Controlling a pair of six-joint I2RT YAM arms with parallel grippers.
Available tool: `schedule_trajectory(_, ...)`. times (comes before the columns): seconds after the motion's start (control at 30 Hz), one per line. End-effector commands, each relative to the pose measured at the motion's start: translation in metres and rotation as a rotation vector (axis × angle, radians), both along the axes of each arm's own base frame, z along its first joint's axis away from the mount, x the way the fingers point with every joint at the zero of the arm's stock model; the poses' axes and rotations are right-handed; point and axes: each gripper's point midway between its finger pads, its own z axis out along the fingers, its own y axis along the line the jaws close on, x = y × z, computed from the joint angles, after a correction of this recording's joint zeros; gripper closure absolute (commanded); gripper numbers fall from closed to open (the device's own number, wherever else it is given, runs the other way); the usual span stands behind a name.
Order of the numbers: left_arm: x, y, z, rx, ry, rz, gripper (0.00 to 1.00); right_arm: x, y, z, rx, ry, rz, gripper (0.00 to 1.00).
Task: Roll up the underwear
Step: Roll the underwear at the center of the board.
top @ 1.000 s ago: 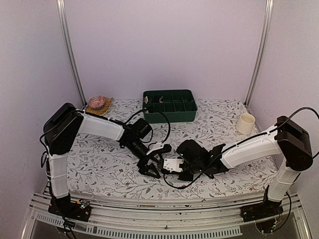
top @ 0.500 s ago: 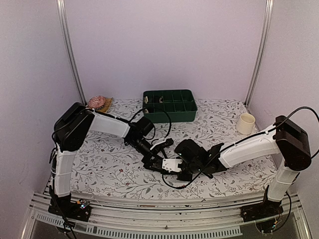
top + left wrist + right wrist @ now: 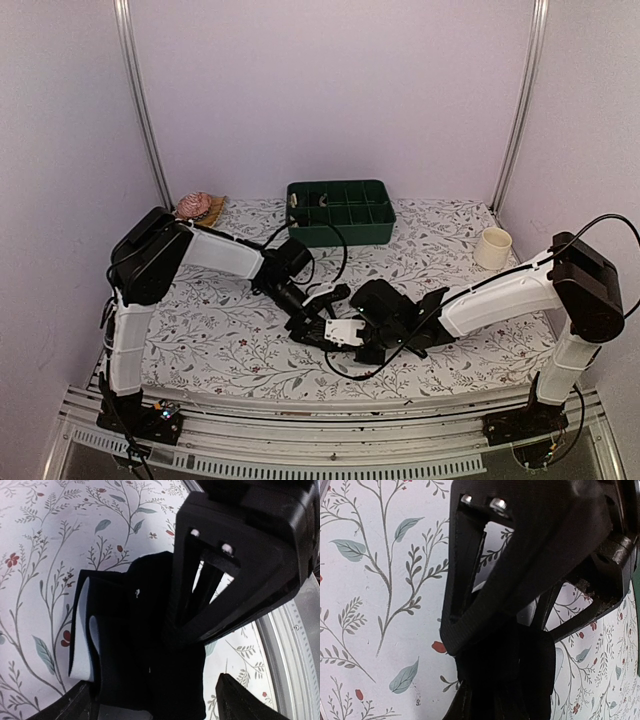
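The underwear (image 3: pixel 145 645) is a black bundle with a white waistband edge on its left, lying on the floral table cover. In the top view the underwear (image 3: pixel 345 333) sits mid-table between the two arms. My left gripper (image 3: pixel 160 707) is open, one finger on each side of the bundle. My right gripper (image 3: pixel 505 705) is shut on the underwear (image 3: pixel 520 670), with the black fabric bunched in its jaws. From above, the left gripper (image 3: pixel 318 322) and right gripper (image 3: pixel 366 345) meet at the bundle. No other pair shows.
A green divided box (image 3: pixel 340 211) stands at the back centre. At the back right is a cream cup (image 3: pixel 493 248), and a pink object on a brown mat (image 3: pixel 198 208) lies at the back left. The table's front rail runs just below the grippers.
My left gripper has shifted only slightly at the bundle, and its jaws have narrowed a little. The right gripper has kept its place and its hold.
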Motion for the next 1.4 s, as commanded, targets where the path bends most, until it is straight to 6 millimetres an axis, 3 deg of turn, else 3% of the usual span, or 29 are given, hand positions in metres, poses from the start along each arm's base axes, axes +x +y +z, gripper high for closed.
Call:
schedule_trajectory(0.0,-0.028,0.009,-0.018,0.053,0.046,-0.056,0.21,-0.03,-0.024,-0.043,-0.127,0.146,0.045,0.9)
schedule_trajectory(0.13,-0.032,0.007,-0.01,0.008,0.051,-0.068,0.3,-0.03,-0.022,-0.043,-0.115,0.16,0.049,0.9)
schedule_trajectory(0.57,-0.041,0.008,0.002,-0.041,0.014,-0.097,0.89,-0.023,-0.023,-0.043,-0.098,0.219,0.006,0.89)
schedule_trajectory(0.67,-0.041,0.009,0.005,-0.047,-0.01,-0.1,1.0,-0.023,-0.021,-0.039,-0.085,0.226,0.0,0.84)
schedule_trajectory(0.97,-0.05,0.015,0.008,-0.065,-0.109,-0.124,1.0,-0.026,-0.019,0.01,0.083,0.2,-0.026,0.45)
schedule_trajectory(1.17,-0.058,0.018,0.003,-0.058,-0.21,-0.144,1.0,-0.026,-0.025,0.037,0.222,0.194,-0.048,0.32)
schedule_trajectory(1.37,-0.064,0.017,0.009,-0.071,-0.346,-0.146,1.0,-0.025,-0.023,0.047,0.333,0.294,-0.038,0.28)
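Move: The rolled underwear lies between the two hands, its middle about 4 cm to the left hand's right, 2 cm back and 1 cm lower; the open left fingers straddle its left end. From the right hand, whose fingers already pinch it, its middle is roughly 4 cm left, 1 cm farther out and 2 cm down. The table's near edge runs some 13 cm straight back from the left hand, and the green box stands about 32 cm ahead and 5 cm right of that hand. The underwear's left end is pinched by the closing left fingers while the right hand still holds the roll. Then the right fingers open and let go, that hand easing back, to its right and up, about 3 cm each way, tipping slightly; the left keeps its grip and draws the roll back towards the near edge and a little left, some 6 cm in all. ##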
